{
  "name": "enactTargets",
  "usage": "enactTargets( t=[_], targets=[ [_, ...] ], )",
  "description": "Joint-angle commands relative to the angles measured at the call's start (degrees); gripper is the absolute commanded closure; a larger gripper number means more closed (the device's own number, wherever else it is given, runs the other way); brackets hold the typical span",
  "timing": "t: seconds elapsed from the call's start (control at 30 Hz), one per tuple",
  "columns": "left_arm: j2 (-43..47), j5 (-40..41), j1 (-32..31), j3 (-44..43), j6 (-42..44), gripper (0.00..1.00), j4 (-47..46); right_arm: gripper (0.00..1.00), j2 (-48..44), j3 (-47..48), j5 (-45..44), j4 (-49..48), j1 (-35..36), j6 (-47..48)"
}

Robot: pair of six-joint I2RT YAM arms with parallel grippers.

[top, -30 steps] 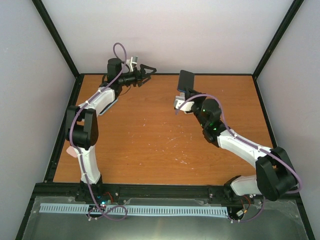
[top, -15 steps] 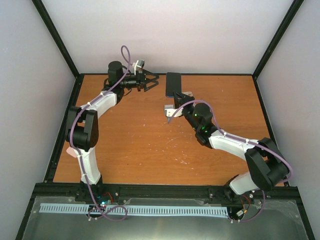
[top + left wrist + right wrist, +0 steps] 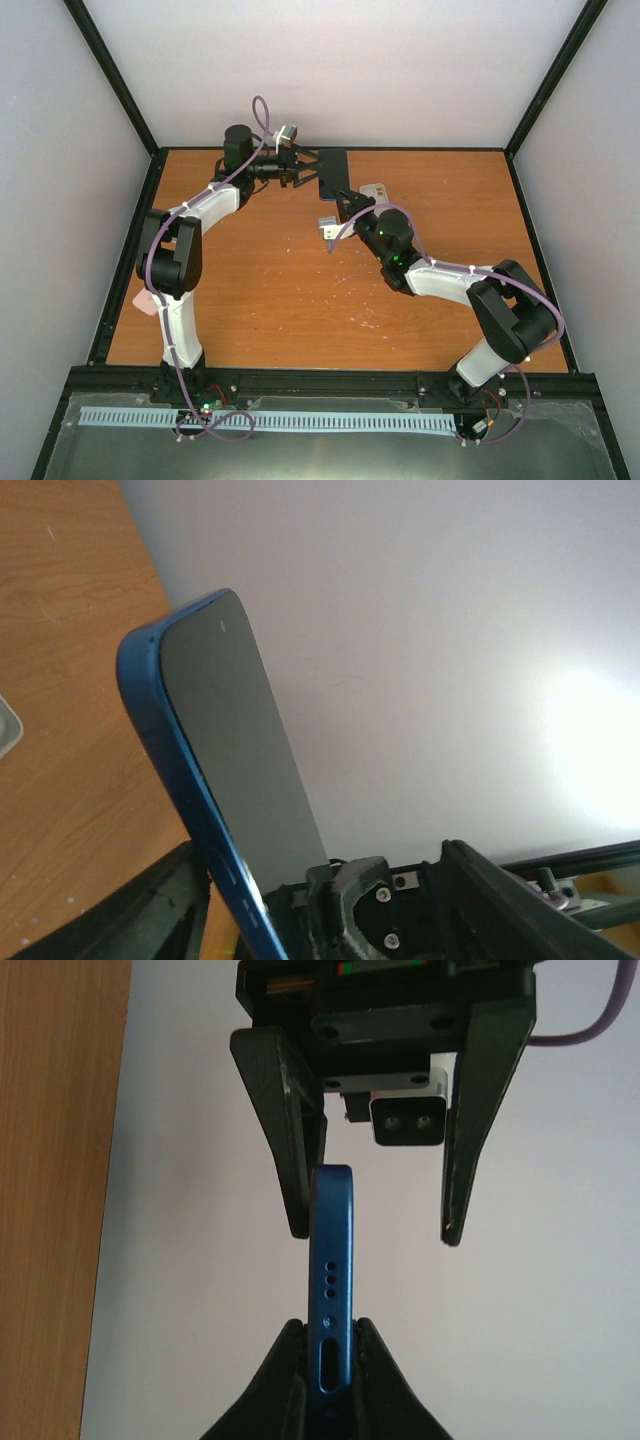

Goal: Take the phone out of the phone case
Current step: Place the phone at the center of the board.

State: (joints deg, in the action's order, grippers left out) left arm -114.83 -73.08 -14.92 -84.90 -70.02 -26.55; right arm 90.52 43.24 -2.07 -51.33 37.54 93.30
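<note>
The phone [image 3: 332, 170] is blue-edged with a dark screen and is held up over the far middle of the table. My right gripper [image 3: 328, 1332] is shut on its port end, seen edge-on as the phone [image 3: 330, 1260]. My left gripper [image 3: 375, 1232] straddles the other end, open; one finger is close against the phone's side and the other stands apart. In the left wrist view the phone [image 3: 230, 750] rises between my fingers. A pale rounded thing that looks like the phone case [image 3: 376, 190] lies flat on the table behind the right wrist, with a corner at the view's left edge [image 3: 6, 725].
The black frame rail and the white back wall [image 3: 340, 70] stand right behind both grippers. A small pink thing [image 3: 146, 303] lies at the table's left edge beside the left arm.
The right arm has carried the phone left toward the left gripper. The left gripper has reached right around the phone's far end, and its jaws have narrowed.
</note>
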Motion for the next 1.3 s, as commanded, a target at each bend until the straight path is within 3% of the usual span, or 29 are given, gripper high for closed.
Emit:
enactTargets(
  t=[0.0,0.2,0.4,0.57,0.73,0.8,0.9,1.0,1.1,1.27],
  targets=[
    [-0.7,-0.2,-0.4,-1.7,-1.2,0.47,-0.6,0.97,0.9,1.9,2.5,-9.4,0.8,3.4],
    [-0.9,0.4,-0.5,-0.6,-3.9,0.69,-3.1,0.95,2.7,1.0,3.0,-13.7,1.0,5.5],
    [-0.3,1.5,-0.5,-1.0,-3.5,0.84,-2.7,0.89,2.3,0.3,3.1,-14.6,1.0,5.7],
    [0.1,2.2,-0.3,-2.0,-3.0,0.93,-2.7,0.61,1.3,-1.1,3.1,-15.0,1.0,5.2],
    [1.3,3.5,0.9,-3.8,-1.3,0.97,-2.7,0.09,-1.7,-5.5,2.1,-13.5,1.0,3.2],
    [1.7,4.1,1.5,-5.6,1.2,0.97,-1.5,0.04,-4.1,-7.9,1.1,-10.5,1.0,1.1],
    [2.5,5.6,2.4,-7.2,6.6,0.98,0.5,0.00,-9.3,-9.0,-1.2,0.2,1.0,-5.6],
    [4.2,6.9,2.8,-6.0,12.1,0.98,0.1,0.00,-15.0,-4.6,-1.8,20.7,0.4,-19.0],
    [6.7,8.6,3.0,-3.5,16.8,0.99,-1.6,0.01,-18.9,5.4,5.4,41.9,-2.3,-33.8],
    [9.1,8.8,3.0,1.7,18.2,0.99,-9.7,0.05,-19.1,17.8,20.9,63.7,-7.2,-51.8]
  ],
)
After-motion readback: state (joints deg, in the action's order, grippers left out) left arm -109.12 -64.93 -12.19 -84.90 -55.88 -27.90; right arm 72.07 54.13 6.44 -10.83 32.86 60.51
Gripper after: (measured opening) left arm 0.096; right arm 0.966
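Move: Just off the left fingertips, which point right and stand half open around its left edge, is the phone: its middle lies about 4 cm to that hand's right, 1 cm nearer the robot and level. The right hand already grips the near end; from it the phone's middle is some 6 cm ahead and 2 cm left, with the left fingers about 6 cm ahead and 6 cm left. The empty grey case lies roughly 11 cm ahead of the right hand, 5 cm right and 25 cm down. Closing almost in place, the left fingers pinch the phone's left edge from above and below while the right hand still keeps its grip. The right fingers then open wide and back off toward the robot and to the right, before that hand rises about 6 cm, turning. The left hand carries the phone up some 5 cm, leftward and a little forward, tilting its far side up about 20 degrees. ##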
